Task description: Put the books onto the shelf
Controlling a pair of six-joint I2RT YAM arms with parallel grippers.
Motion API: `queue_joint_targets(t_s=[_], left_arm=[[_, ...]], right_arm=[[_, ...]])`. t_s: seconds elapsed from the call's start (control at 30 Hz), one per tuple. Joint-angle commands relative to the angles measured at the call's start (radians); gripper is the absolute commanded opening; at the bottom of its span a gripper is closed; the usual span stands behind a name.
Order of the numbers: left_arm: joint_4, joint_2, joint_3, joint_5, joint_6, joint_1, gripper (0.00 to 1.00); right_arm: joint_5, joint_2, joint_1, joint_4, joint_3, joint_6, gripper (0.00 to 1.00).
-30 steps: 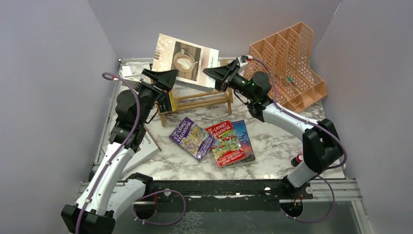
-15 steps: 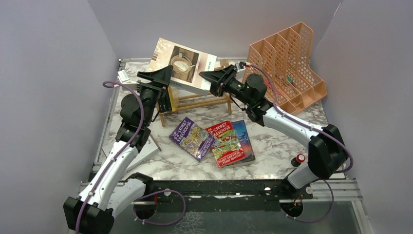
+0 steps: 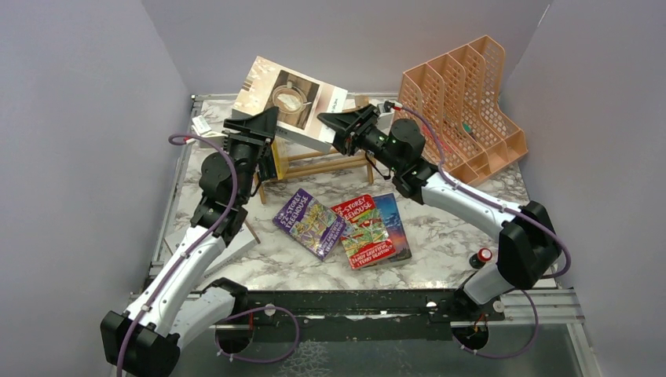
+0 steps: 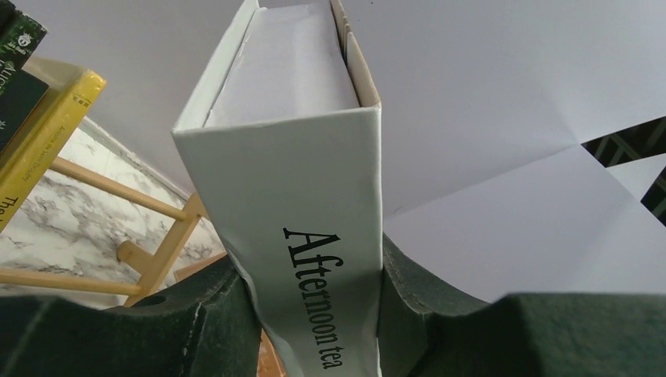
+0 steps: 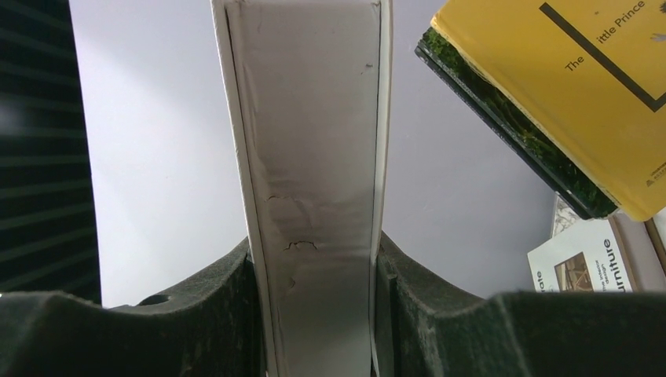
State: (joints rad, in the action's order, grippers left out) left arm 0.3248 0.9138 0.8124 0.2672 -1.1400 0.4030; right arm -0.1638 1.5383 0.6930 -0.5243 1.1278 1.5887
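A large white book (image 3: pixel 292 100) with a cup photo on its cover hangs tilted above the light-wood shelf (image 3: pixel 323 162), held from both sides. My left gripper (image 3: pixel 263 132) is shut on its "Afternoon tea" spine (image 4: pixel 302 196), with a jaw pressed against each side. The right gripper (image 3: pixel 345 126) is shut on the adjacent page edge (image 5: pixel 314 157). A purple book (image 3: pixel 310 222), a red book (image 3: pixel 363 230) and a blue book (image 3: pixel 394 224) lie flat in front of the shelf. A yellow book (image 5: pixel 573 86) leans over a dark green one (image 5: pixel 503 118).
A peach mesh file organiser (image 3: pixel 465 98) stands at the back right. Another white book (image 3: pixel 236 242) lies under my left arm near the table's left edge. A white "Decorate" book (image 5: pixel 581 267) shows low on the right in the right wrist view. Grey walls close in three sides.
My left gripper has closed from wide open onto the white book's spine. The book and the right gripper have shifted a little to the left.
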Motion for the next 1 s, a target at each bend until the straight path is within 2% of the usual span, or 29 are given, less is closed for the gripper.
queue_joint_targets(t_s=[0.0, 0.1, 0.2, 0.3, 0.37, 0.53, 0.7, 0.97], left_arm=[[0.07, 0.004, 0.015, 0.046, 0.099, 0.009, 0.25], [0.044, 0.032, 0.061, 0.025, 0.161, 0.009, 0.22], [-0.088, 0.06, 0.145, 0.023, 0.211, 0.009, 0.21], [-0.287, 0.094, 0.251, 0.057, 0.307, 0.009, 0.21], [-0.397, 0.116, 0.297, 0.072, 0.378, 0.009, 0.21], [-0.529, 0.142, 0.362, 0.062, 0.499, 0.008, 0.22], [-0.627, 0.226, 0.484, -0.024, 0.634, 0.01, 0.22], [-0.733, 0.414, 0.649, -0.005, 0.761, 0.029, 0.22]], right_arm=[[0.028, -0.024, 0.005, -0.004, -0.017, -0.021, 0.28], [0.01, -0.032, 0.004, -0.041, -0.05, -0.072, 0.36], [0.004, -0.056, 0.002, -0.006, -0.096, -0.132, 0.54], [0.044, -0.119, -0.001, 0.025, -0.174, -0.25, 0.78], [0.098, -0.181, 0.0, 0.071, -0.227, -0.337, 0.83], [0.25, -0.328, -0.002, 0.183, -0.345, -0.518, 0.85], [0.332, -0.438, -0.002, 0.305, -0.386, -0.651, 0.84], [0.362, -0.507, -0.001, 0.38, -0.427, -0.711, 0.84]])
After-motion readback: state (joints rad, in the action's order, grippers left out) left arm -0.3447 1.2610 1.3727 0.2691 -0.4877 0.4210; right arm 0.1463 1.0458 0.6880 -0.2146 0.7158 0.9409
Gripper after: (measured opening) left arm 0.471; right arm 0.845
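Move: The white Afternoon tea book is already pinched between both hands. From the left hand its free slot on the shelf, just right of the yellow book, lies about 8 cm ahead, 2 cm to the right and 20 cm below. The yellow book stands 8 cm ahead and 2 cm left, equally low; the purple Treehouse book lies 9 cm back, 9 cm right and 30 cm down. From the right hand the slot is some 8 cm ahead, 12 cm left and 17 cm below. The white book's right end is let go as the right fingers open, and that hand draws off to the right and down, about 12 cm sideways, slipping back a little and rolling its left side up. The left hand keeps its grip on the spine side, rolls its left side up some 50 degrees and tips down, carrying the book forward about 5 cm and slightly less downward towards the slot. ##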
